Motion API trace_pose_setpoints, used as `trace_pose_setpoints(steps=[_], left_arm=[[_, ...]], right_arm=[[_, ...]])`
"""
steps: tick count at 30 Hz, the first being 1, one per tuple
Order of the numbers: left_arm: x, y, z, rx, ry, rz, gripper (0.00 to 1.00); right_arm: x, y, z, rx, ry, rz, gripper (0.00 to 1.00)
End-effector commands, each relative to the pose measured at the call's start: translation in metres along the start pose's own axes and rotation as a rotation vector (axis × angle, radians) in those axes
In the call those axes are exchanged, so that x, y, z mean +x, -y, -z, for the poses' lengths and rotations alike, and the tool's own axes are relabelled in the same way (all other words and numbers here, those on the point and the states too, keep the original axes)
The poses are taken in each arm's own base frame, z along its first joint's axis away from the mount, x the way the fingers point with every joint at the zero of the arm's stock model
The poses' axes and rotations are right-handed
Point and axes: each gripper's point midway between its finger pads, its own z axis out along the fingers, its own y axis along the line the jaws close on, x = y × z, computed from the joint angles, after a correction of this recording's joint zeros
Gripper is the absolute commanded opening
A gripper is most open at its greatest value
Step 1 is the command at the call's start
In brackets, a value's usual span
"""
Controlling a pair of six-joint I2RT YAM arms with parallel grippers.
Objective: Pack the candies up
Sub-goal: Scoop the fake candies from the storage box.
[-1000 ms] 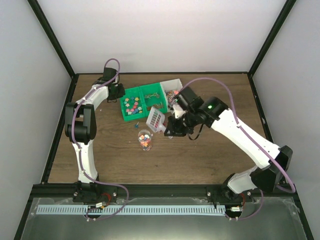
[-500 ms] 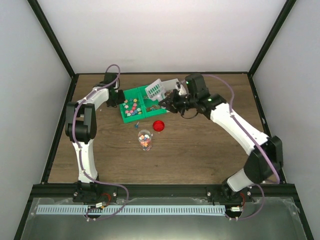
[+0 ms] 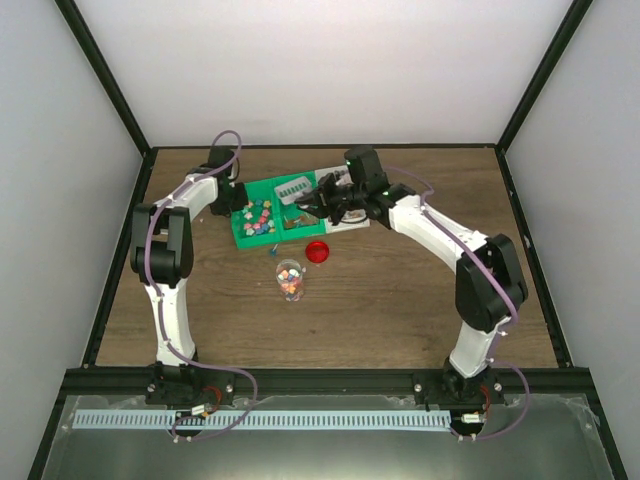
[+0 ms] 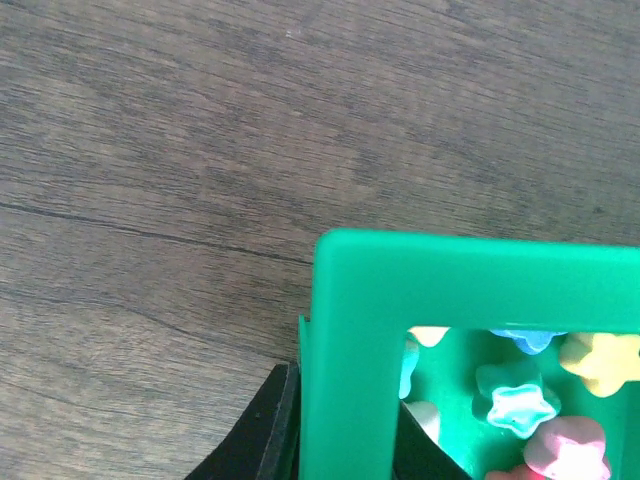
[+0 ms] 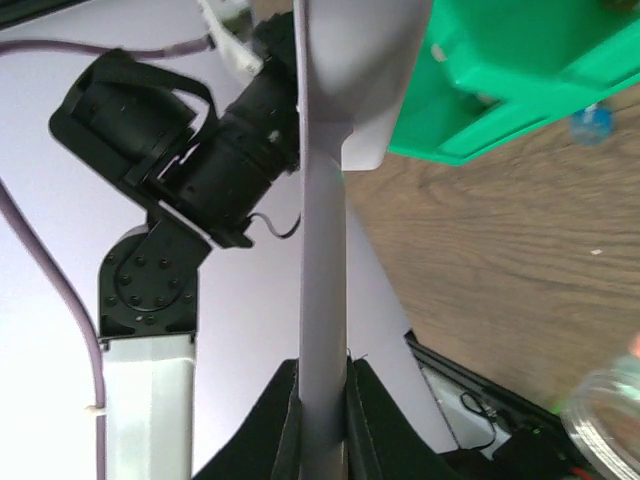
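Observation:
The candies [image 3: 258, 215] are small and mixed in colour, lying in the left compartment of a green bin [image 3: 262, 238]; in the left wrist view they look star-shaped [image 4: 520, 405]. My left gripper [image 3: 236, 196] [image 4: 345, 425] is shut on the green bin's wall [image 4: 350, 330]. My right gripper [image 3: 322, 197] [image 5: 322, 400] is shut on the handle of a white slotted scoop [image 5: 322, 250]. The scoop's head [image 3: 292, 187] hangs over the bin, near its back edge. A small clear jar [image 3: 290, 279] holding some candies stands in front of the bin.
A round red lid [image 3: 318, 251] lies on the wood between the bin and the jar. A white bin [image 3: 348, 222] adjoins the green one on the right, under my right arm. One blue candy [image 3: 273, 250] lies loose on the table. Black frame rails border the table.
My right arm swung the scoop from beside the jar up and left to over the green bin, uncovering the red lid. The bin turned slightly. My left arm moved down slightly.

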Motion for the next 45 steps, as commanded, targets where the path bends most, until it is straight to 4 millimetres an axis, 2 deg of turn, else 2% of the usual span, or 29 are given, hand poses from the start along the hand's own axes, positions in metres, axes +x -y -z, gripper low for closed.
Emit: trace_pose_setpoints(steps=[1,4,10,15,19,25,30,45], left_arm=[[0.009,0.002,-0.008,0.019,-0.045,0.025,0.04],[0.007,0.004,-0.007,0.027,-0.043,0.028,0.04],[0.006,0.007,-0.005,0.041,-0.042,0.038,0.04],[0.002,0.009,-0.004,0.052,-0.034,0.05,0.04],[-0.001,0.006,0.001,0.032,-0.015,0.055,0.04],[-0.007,0.005,0.009,0.022,0.014,0.063,0.04],[-0.012,0.009,0.014,0.036,0.022,0.063,0.04],[-0.016,0.014,0.024,0.059,0.033,0.075,0.08]], right_arm=[[0.032,-0.03,-0.012,-0.026,-0.093,-0.015,0.01],[0.04,-0.037,-0.016,-0.048,-0.087,0.001,0.01],[0.038,-0.03,-0.015,-0.047,-0.082,-0.02,0.01],[0.048,-0.027,-0.034,-0.039,-0.151,-0.057,0.01],[0.053,-0.016,-0.051,0.011,-0.184,-0.127,0.01],[0.067,-0.01,-0.066,0.057,-0.234,-0.166,0.01],[0.062,0.004,-0.073,0.098,-0.221,-0.19,0.01],[0.043,0.027,-0.099,0.152,-0.176,-0.275,0.01]])
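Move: The right hand holds the scoop; the star candies in the box's left green compartment lie about 13 cm to its left, 8 cm ahead and 20 cm below. The red lid is almost straight under this hand, and the clear jar roughly 10 cm back and 6 cm left, 18 cm below. From the left hand, still pinching the box's left rim, the candies lie some 6 cm right, 4 cm back. Right hand carries the scoop about 9 cm left and 6 down to the candies; left keeps pinching the rim. ##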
